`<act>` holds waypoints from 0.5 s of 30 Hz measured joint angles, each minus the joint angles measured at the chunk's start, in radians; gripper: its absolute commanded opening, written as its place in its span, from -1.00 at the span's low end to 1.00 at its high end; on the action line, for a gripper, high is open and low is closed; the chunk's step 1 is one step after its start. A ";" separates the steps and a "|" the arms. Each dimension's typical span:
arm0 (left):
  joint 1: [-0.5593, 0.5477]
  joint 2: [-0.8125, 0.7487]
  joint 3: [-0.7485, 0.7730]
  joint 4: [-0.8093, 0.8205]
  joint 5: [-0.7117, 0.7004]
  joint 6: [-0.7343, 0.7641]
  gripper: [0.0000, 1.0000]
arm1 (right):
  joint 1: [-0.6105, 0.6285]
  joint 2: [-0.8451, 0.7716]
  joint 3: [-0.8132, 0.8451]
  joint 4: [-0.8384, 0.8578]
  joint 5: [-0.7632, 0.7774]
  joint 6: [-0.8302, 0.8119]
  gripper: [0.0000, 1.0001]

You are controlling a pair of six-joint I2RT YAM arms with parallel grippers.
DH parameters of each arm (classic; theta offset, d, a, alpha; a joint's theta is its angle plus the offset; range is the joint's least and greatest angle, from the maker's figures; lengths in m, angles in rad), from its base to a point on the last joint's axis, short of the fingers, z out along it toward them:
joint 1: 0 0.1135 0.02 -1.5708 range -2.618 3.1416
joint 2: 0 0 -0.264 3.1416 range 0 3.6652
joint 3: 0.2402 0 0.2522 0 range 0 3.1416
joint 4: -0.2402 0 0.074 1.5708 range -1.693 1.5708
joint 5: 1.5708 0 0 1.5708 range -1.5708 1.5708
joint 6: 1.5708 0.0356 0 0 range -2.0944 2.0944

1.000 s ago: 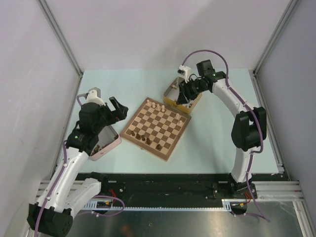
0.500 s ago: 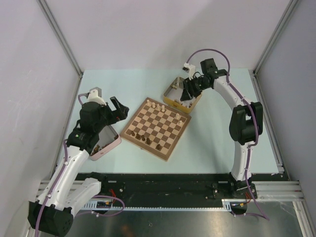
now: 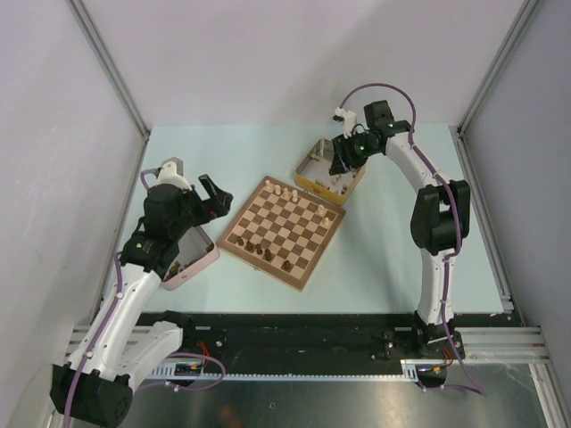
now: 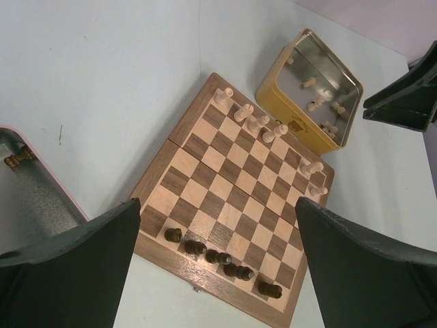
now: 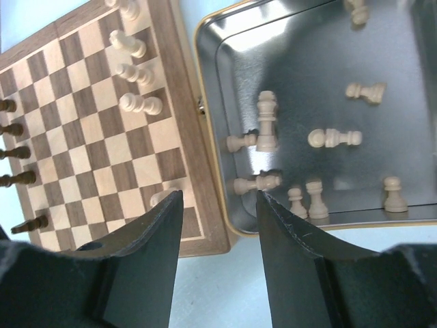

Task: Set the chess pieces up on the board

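Note:
The board [image 3: 287, 239] lies at mid-table, turned at an angle. Pale chess pieces [image 3: 284, 189] stand along its far edge and dark ones [image 3: 261, 250] along its near edge. More pale pieces [image 5: 333, 138] stand or lie in the yellow tin [image 3: 306, 169]. My right gripper [image 3: 340, 160] hovers over that tin; in the right wrist view it [image 5: 220, 198] is open and empty, above the tin's rim beside the board [image 5: 89, 116]. My left gripper [image 3: 212, 193] hangs wide open left of the board. Its wrist view frames the board [image 4: 232, 198] and dark pieces [image 4: 220, 258] between the fingers.
A pink tin [image 3: 194, 260] lies under my left arm, its edge showing in the left wrist view [image 4: 31, 205]. The yellow tin [image 4: 292, 128] touches the board's far right corner. Grey walls close the table on three sides.
My right wrist has drawn back toward the far side over the yellow tin, its jaws unchanged. The left arm has not moved.

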 measured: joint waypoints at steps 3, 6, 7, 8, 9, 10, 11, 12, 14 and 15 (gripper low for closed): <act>0.000 -0.003 0.000 0.001 0.003 0.000 0.99 | -0.007 0.029 0.035 0.000 0.025 0.008 0.02; 0.000 -0.003 0.000 0.001 0.008 0.000 0.99 | -0.015 0.059 0.067 -0.002 0.051 0.009 0.01; 0.000 -0.003 0.000 0.001 0.008 0.000 1.00 | -0.015 0.074 0.083 -0.003 0.061 0.010 0.01; 0.000 -0.002 0.000 0.001 0.010 0.000 0.99 | -0.015 0.087 0.100 -0.004 0.069 0.010 0.01; 0.000 -0.002 0.000 0.001 0.011 0.000 0.99 | -0.017 0.104 0.116 -0.003 0.080 0.010 0.00; 0.000 -0.002 0.000 0.001 0.012 0.000 0.99 | -0.018 0.116 0.126 -0.004 0.089 0.010 -0.01; 0.000 -0.002 0.000 0.001 0.016 0.000 0.99 | -0.019 0.129 0.136 -0.005 0.097 0.010 -0.01; 0.000 -0.002 0.000 0.001 0.019 0.000 0.99 | -0.019 0.142 0.147 -0.006 0.104 0.010 -0.02; 0.000 -0.002 0.000 0.001 0.025 -0.001 0.99 | -0.019 0.164 0.161 -0.005 0.117 0.010 -0.06; 0.000 -0.002 0.000 0.001 0.026 -0.001 1.00 | -0.018 0.178 0.167 -0.005 0.127 0.009 -0.08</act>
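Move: The light pieces I seem to head for, a small standing pair by the yellow tray's right-hand wall, lie about 4 cm ahead of my right hand, 4 cm to its right and some 10 cm below. At that same depth, the tall light piece lies about 4 cm ahead and 3 cm left, and the light cluster at mid-tray about 7 cm straight ahead. From my left hand the pair is roughly 14 cm ahead, 32 cm right and 19 cm below. I carry my empty, half-open right hand about 5 cm forward and a little right, past the tray's board-side wall. At the same time I sink it some 4 cm, more and more steeply, towards the pair by the right-hand wall. My fingers tip slightly steeper, the wrist swings about 5 degrees clockwise, and the fingers keep their gap, touching nothing yet. ##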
